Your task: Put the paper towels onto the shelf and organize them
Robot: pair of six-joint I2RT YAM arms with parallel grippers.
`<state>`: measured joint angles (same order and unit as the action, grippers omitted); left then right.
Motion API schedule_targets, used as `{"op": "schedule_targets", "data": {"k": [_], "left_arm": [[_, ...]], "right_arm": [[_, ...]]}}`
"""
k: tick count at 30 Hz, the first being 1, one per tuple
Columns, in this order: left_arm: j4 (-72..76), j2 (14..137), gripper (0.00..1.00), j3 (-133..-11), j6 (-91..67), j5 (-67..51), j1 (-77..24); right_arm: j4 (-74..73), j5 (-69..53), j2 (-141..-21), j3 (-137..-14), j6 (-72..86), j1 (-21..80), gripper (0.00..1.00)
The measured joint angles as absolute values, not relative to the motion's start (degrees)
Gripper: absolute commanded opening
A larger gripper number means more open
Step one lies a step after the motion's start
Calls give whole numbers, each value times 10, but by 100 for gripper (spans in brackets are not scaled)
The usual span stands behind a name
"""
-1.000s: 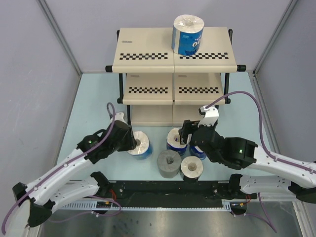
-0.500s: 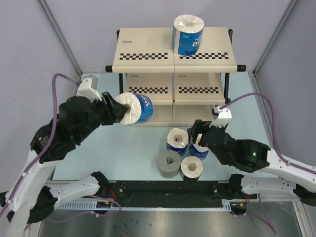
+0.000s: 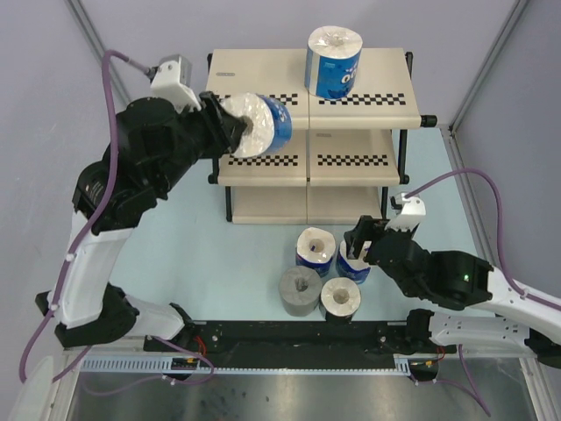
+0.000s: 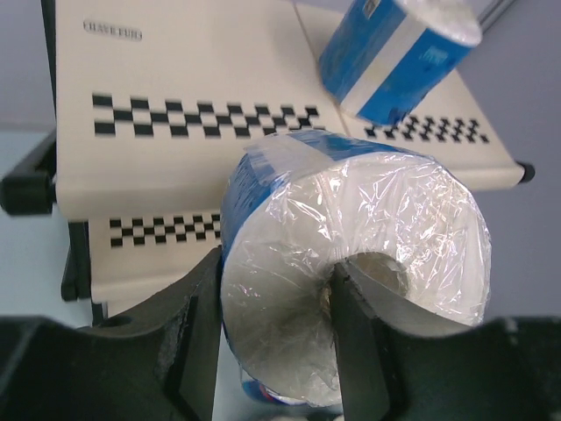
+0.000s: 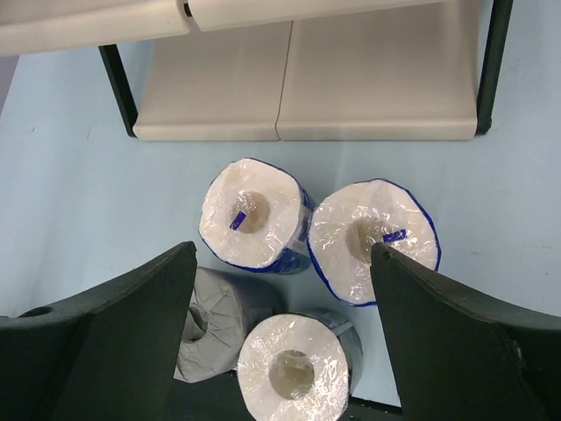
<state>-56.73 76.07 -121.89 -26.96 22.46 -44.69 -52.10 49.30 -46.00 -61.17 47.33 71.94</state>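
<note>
My left gripper (image 3: 235, 130) (image 4: 276, 338) is shut on a blue-wrapped paper towel roll (image 3: 259, 124) (image 4: 351, 254), one finger in its core and one outside the wall. The roll lies on its side in the air, in front of the left half of the shelf's (image 3: 263, 83) (image 4: 175, 61) top tier. Another blue-wrapped roll (image 3: 334, 61) (image 4: 399, 57) stands on the top tier's right half. On the table sit two blue-wrapped rolls (image 5: 254, 215) (image 5: 372, 239), a grey roll (image 3: 299, 289) (image 5: 215, 324) and a dark-wrapped roll (image 3: 340, 299) (image 5: 294, 368). My right gripper (image 3: 364, 241) (image 5: 282, 254) hovers open above them.
The shelf's middle and bottom boards (image 5: 289, 79) hold nothing that I can see. Grey enclosure walls with metal posts close in the left, right and back. A black rail (image 3: 298, 333) runs along the near edge, right in front of the table rolls.
My left arm has lifted its roll from the table up to the shelf's top tier. The right gripper has drawn back a little to the right and stays open.
</note>
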Motion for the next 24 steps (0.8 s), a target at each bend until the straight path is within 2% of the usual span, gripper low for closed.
{"op": "schedule_targets", "data": {"k": [5, 14, 24], "left_arm": [[-545, 804, 34, -1291, -244, 242, -446], [-489, 817, 34, -1300, -228, 237, -400], [-442, 885, 33, -1322, -224, 190, -346]], "right_arm": [[-539, 497, -446, -612, 487, 722, 85], [-572, 506, -422, -612, 505, 724, 85], [-597, 514, -398, -611, 513, 724, 84]]}}
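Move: The held roll is bound for the left half of the shelf's top board, whose middle lies about 18 cm ahead of the left hand, 4 cm to its right and 8 cm below. The board's front edge is only some 6 cm ahead, its left corner knob 10 cm to the left there. The paper towel roll already up there stands 18 cm ahead, 19 cm right, slightly lower. From the right hand, the spot is roughly 29 cm ahead, 25 cm left, 14 cm up. The paper towel roll, still pinched at its near end with one finger in the core, is lifted about 5 cm, then carried forward over the top board's front edge, some 9 cm in all, by the left hand, which tips up roughly 10 degrees and keeps its grip. The empty right hand, fingers open, eases about 4 cm to its right. ##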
